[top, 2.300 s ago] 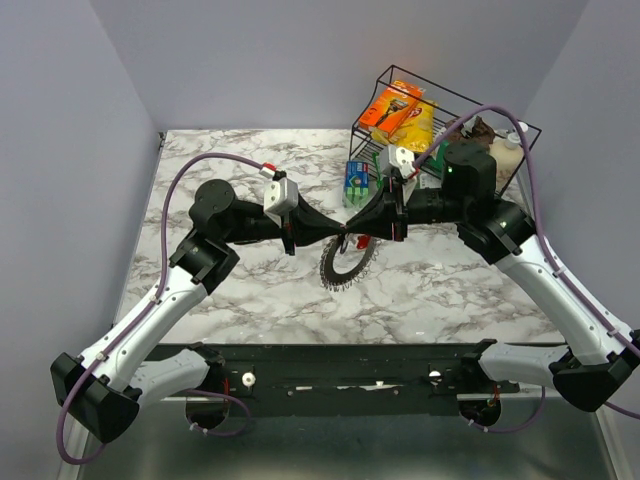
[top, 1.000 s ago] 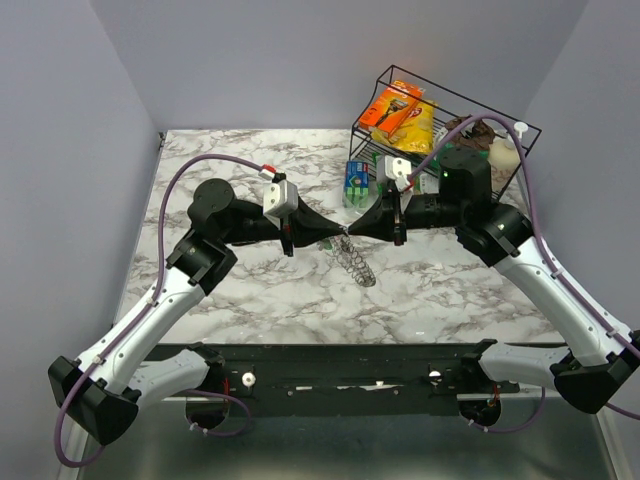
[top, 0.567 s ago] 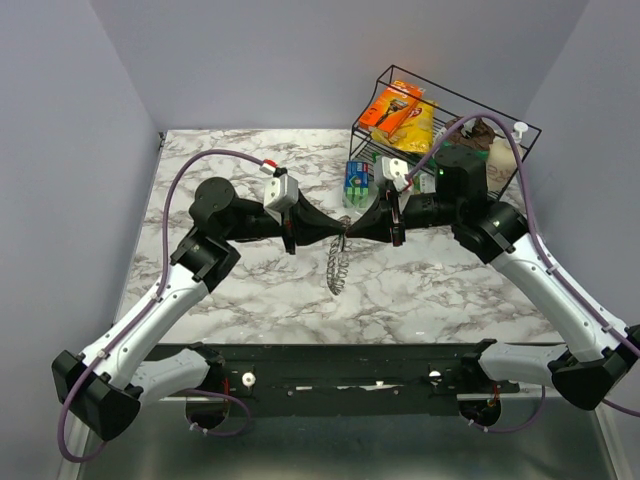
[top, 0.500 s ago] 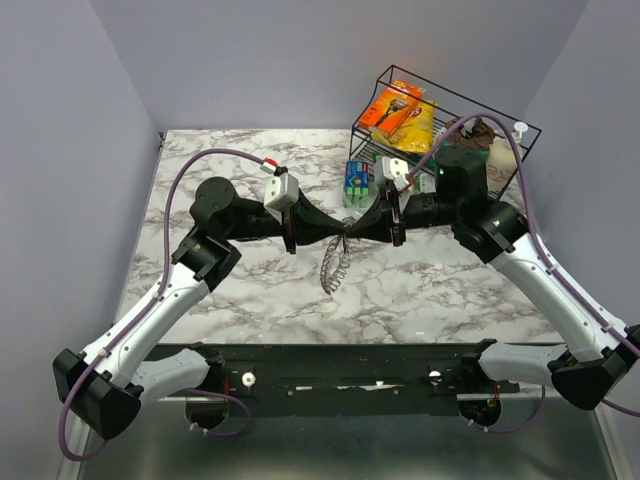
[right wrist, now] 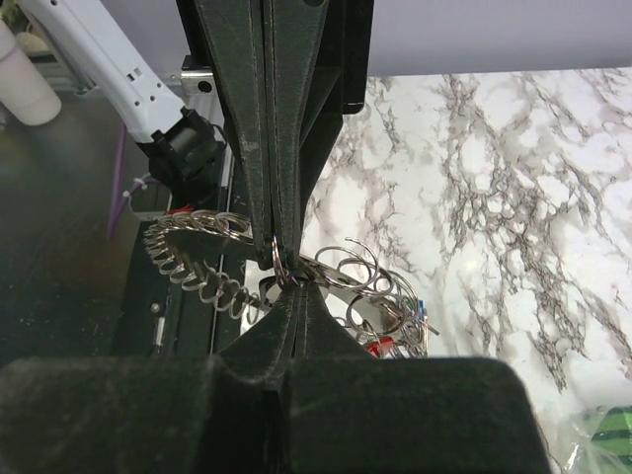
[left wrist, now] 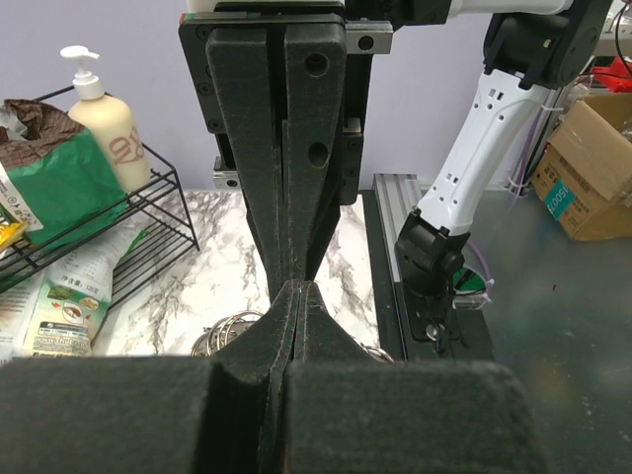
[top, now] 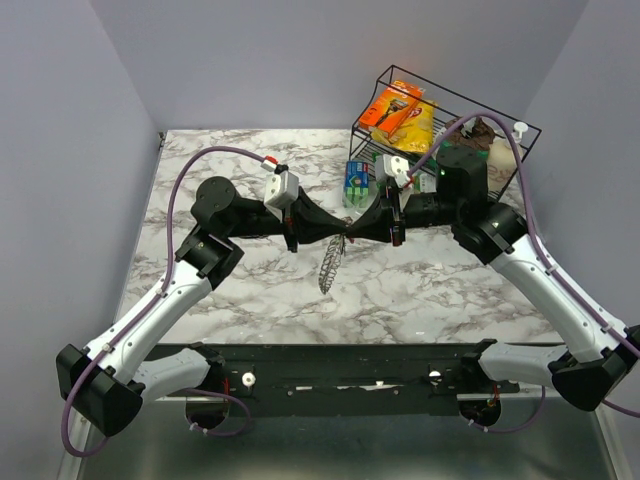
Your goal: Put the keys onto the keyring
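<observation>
The keyring (top: 330, 265), a wire loop strung with many small silver rings, hangs edge-on above the marble table (top: 230, 160). Its top is pinched where my two grippers meet tip to tip. My left gripper (top: 338, 238) and my right gripper (top: 351, 238) are both shut on it. In the right wrist view my right gripper (right wrist: 288, 288) shows a small ring (right wrist: 277, 259) at its tips. The keyring (right wrist: 197, 265) fans out to the left there, and keys (right wrist: 395, 308) with red and blue heads hang to the right. In the left wrist view my left gripper (left wrist: 296, 286) is shut, with rings (left wrist: 229, 331) beside it.
A black wire basket (top: 465, 97) at the back right holds an orange packet (top: 395, 105), a yellow bag (top: 418, 125) and a soap bottle (top: 512, 145). A green and blue pack (top: 357, 180) lies on the table just behind the grippers.
The keyring has turned from hanging face-on as a round gear shape to hanging edge-on, and it has swung left. Both grippers stay shut, tip to tip, and have barely moved.
</observation>
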Controlling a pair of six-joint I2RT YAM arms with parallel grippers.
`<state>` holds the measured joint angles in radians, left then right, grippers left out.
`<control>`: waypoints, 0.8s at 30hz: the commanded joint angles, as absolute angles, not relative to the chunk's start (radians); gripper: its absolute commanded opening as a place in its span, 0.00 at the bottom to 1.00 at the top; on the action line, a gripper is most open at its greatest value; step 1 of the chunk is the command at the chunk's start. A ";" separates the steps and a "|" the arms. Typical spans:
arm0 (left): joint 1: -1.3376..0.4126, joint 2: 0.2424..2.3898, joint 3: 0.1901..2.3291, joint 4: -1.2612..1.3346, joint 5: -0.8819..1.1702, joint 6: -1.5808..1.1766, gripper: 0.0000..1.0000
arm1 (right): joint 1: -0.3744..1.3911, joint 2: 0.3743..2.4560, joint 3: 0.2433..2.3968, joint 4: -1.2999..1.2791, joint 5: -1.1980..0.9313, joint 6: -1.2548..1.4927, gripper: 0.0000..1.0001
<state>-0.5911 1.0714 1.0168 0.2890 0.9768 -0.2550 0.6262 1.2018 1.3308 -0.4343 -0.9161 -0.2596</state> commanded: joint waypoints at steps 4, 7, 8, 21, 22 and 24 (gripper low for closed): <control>-0.594 1.049 1.015 0.307 0.979 -0.210 0.00 | 0.624 1.170 1.289 -0.407 -0.827 -0.233 0.28; -0.594 1.046 1.019 0.285 0.968 -0.186 0.00 | 0.623 1.144 1.259 -0.407 -0.769 -0.250 0.45; -0.594 1.046 1.019 0.278 0.965 -0.175 0.00 | 0.623 1.128 1.249 -0.407 -0.752 -0.267 0.53; -0.592 1.045 1.006 0.212 0.940 -0.123 0.00 | 0.615 1.012 1.114 -0.314 -0.586 -0.307 0.99; -0.594 1.048 1.005 0.213 0.940 -0.123 0.00 | 0.615 1.014 1.114 -0.314 -0.586 -0.307 0.99; -0.594 1.057 1.003 0.215 0.936 -0.123 0.00 | 0.614 1.014 1.109 -0.310 -0.584 -0.302 1.00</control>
<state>-0.5911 1.0630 1.0115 0.1902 0.9619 -0.1413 0.6197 1.0264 1.1202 -0.3531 -0.6159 -0.2993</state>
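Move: Both grippers are shut and meet tip to tip. The small loop with the keys sits right between them, about 1 cm to the right hand's left and 2 cm below it. From the right hand the big toothed keyring hangs with its middle some 6 cm down, 1 cm back and 1 cm left, and the blue pack lies on the table about 24 cm ahead, 3 cm right and 30 cm below. From the left hand the keys are about 1 cm right and 2 cm down. The right gripper spreads from shut to fully open, letting go of the key loop at the left fingertips, and draws off to the right, forward and down, about 5 cm in all, turning some 15 degrees clockwise and rising slightly at the very end. The left hand keeps its pinch on the loop, pointing right as before, and sinks about 1.5 cm with the keyring hanging from its tips. ##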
